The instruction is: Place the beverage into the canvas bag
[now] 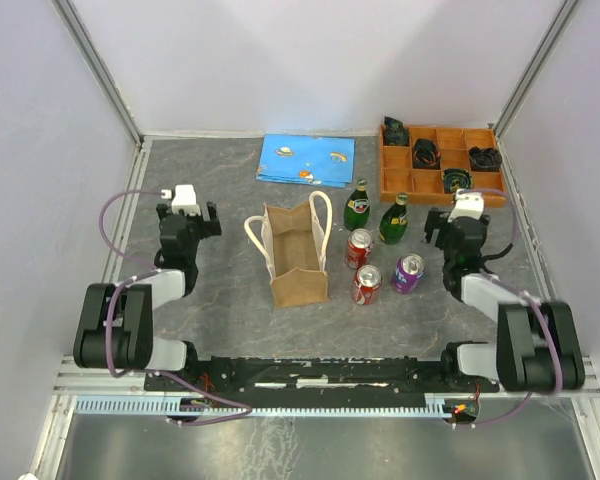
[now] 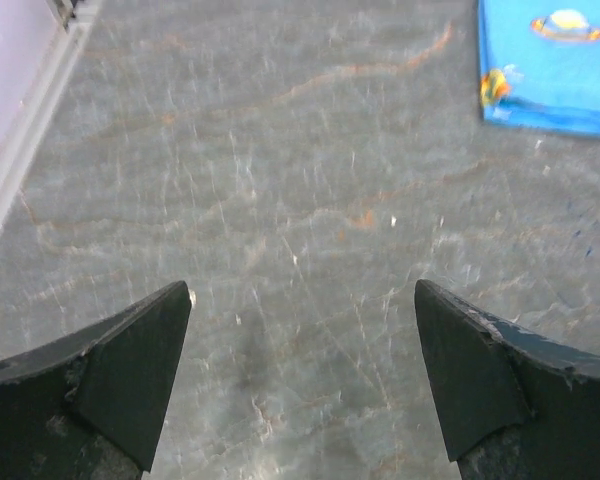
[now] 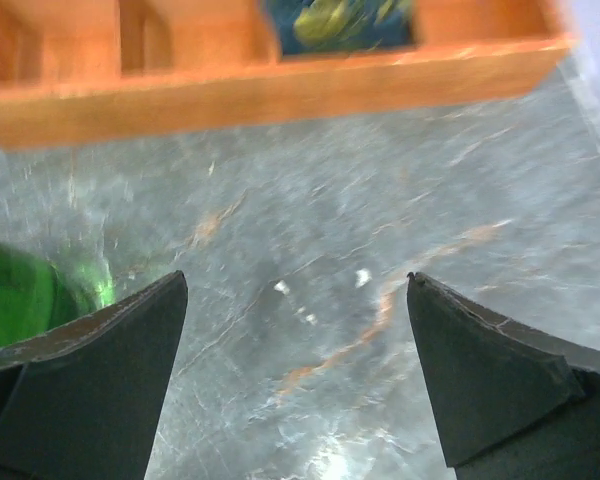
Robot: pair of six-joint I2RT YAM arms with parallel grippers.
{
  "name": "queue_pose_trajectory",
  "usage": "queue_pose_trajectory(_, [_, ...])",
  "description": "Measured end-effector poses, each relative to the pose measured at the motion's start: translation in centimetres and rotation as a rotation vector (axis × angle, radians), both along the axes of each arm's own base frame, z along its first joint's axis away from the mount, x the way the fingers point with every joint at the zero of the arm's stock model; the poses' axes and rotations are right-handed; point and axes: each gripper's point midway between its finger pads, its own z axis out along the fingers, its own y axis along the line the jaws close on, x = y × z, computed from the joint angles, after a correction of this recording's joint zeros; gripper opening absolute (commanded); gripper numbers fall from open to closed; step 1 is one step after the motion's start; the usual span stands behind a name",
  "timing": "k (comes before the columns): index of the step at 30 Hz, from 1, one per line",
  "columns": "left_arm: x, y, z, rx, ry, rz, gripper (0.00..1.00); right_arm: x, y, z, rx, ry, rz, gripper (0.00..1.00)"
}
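Observation:
The tan canvas bag (image 1: pixel 296 258) stands upright mid-table with two cream handles. Right of it stand two green bottles (image 1: pixel 357 205) (image 1: pixel 394 219), two red cans (image 1: pixel 359 248) (image 1: pixel 366 284) and a purple can (image 1: pixel 408 273). My left gripper (image 1: pixel 187 222) is open and empty, well left of the bag; its wrist view (image 2: pixel 302 300) shows only bare table between the fingers. My right gripper (image 1: pixel 464 232) is open and empty, right of the drinks; in its wrist view (image 3: pixel 296 290) a green bottle (image 3: pixel 25 295) lies at the left edge.
An orange compartment tray (image 1: pixel 483 177) with dark items sits at the back right, also in the right wrist view (image 3: pixel 280 90). A blue printed cloth (image 1: pixel 306 160) lies at the back centre, its corner in the left wrist view (image 2: pixel 550 70). Walls enclose the table.

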Motion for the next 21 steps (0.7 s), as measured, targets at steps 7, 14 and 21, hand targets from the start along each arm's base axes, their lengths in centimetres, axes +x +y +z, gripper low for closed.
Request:
queue_pose_trajectory(7, [-0.4,-0.2,6.0,-0.004,-0.045,-0.010,0.98,-2.5,-3.3,11.9,0.003,-0.068,-0.222,0.88])
queue_pose_trajectory(14, [-2.0,-2.3,7.7,-0.030,0.048,-0.131,0.96,-3.8,-2.0,18.1,0.064,0.197,-0.202,0.79])
queue_pose_trajectory(21, [-0.9,-4.3,12.4,-0.059,0.082,-0.238,0.93,-6.1,-0.3,17.6,0.126,0.448,-0.160,0.79])
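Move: The right hand's likely target, the purple can, stands about 15 cm back and 12 cm to its left, nearly at hand height. The nearer green bottle is some 16 cm left and 2 cm back; the lower red can is 22 cm left, 18 cm back. From the left hand the bag is roughly 27 cm right and 10 cm back, with the blue cloth 29 cm right, 16 cm ahead. Touching nothing, both empty hands rise off their starting poses. The right climbs fast by some 18 cm while drawing back 6, swinging right and then back left, tipping its fingers about 25 degrees down and narrowing slightly. The left rises about 12 cm, then also shifts 4 cm right, to the bag's side, turning some 15 degrees clockwise, fingers open. ##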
